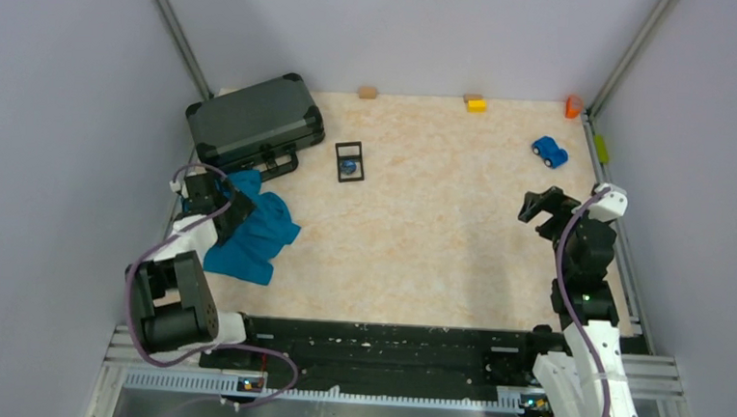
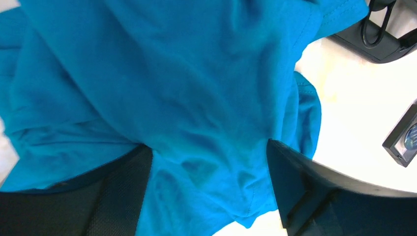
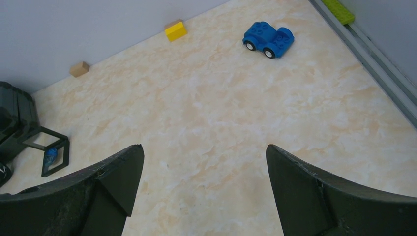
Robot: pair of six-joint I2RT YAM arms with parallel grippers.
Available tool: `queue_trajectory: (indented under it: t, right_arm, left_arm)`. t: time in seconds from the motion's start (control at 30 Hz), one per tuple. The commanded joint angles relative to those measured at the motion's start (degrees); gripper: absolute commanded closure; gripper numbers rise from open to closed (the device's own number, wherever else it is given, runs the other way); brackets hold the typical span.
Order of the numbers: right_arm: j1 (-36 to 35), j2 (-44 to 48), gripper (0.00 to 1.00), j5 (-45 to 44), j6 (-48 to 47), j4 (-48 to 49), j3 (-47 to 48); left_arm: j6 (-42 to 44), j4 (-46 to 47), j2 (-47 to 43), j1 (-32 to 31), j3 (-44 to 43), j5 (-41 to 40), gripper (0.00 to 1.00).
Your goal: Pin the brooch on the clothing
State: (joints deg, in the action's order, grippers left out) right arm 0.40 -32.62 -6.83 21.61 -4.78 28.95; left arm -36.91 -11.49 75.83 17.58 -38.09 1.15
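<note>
The clothing, a teal T-shirt, lies crumpled at the table's left side and fills the left wrist view. My left gripper is down on it, open, its wide-set fingers straddling a bunched fold of fabric. The brooch is a tiny blue-grey disc inside a black rectangular frame, well right of the shirt; the right wrist view shows the brooch far off to the left. My right gripper hangs open and empty over bare table at the right.
A dark grey hard case stands just behind the shirt. A blue toy car sits at the back right. Small tan, yellow and orange blocks line the back wall. A green brick lies on the right rail.
</note>
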Motion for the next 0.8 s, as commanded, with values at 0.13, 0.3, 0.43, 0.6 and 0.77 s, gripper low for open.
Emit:
queue_trajectory:
  t: [0.13,0.3,0.43,0.6,0.77]
  right_arm:
    - [0.3,0.9,0.03,2.1,-0.67,0.71,2.88]
    - [0.3,1.02,0.04,3.38,-0.9,1.34,2.72]
    - [0.25,0.63,0.04,10.43,-1.77,4.24,2.0]
    - [0.3,-0.67,0.05,15.84,-1.94,6.57,2.5]
    - [0.23,-1.15,0.05,17.98,-1.97,4.95,3.89]
  left_arm:
    - [3.0,4.1,5.61,0.08,-2.56,9.19,0.9]
    - [4.53,3.0,-2.75,0.08,-1.36,9.48,1.0]
    - [5.86,-4.67,-13.11,-0.62,-5.46,12.6,1.0]
    - [9.6,-13.75,-22.24,-6.63,-17.22,19.19,1.0]
    - [17.4,-25.56,-20.3,-23.4,-33.85,22.95,1.0]
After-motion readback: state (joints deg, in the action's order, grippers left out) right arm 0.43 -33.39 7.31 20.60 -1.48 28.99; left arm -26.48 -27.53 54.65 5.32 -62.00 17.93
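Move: The left hand is open just above the crumpled blue clothing, whose middle lies about 3 cm to its right, 2 cm back and 3 cm below. The dark suitcase's middle is some 29 cm ahead and 4 cm to the right, its handle about 17 cm ahead and 11 cm right; the small black frame stands roughly 20 cm ahead and 32 cm right. From the right hand the clothing is about 85 cm to the left, nearly level fore-and-aft, and 20 cm below. The left hand sinks about 2 cm into the clothing while easing slightly to the right, shuts its fingers on a fold, then pulls it up fast, some 25 cm above where it began, swinging right over the last stretch as the wrist tips its fingers up and turns clockwise, each by about 30 degrees. Meanwhile the right hand, empty and open, drifts about 4 cm left and turns slightly counter-clockwise. ##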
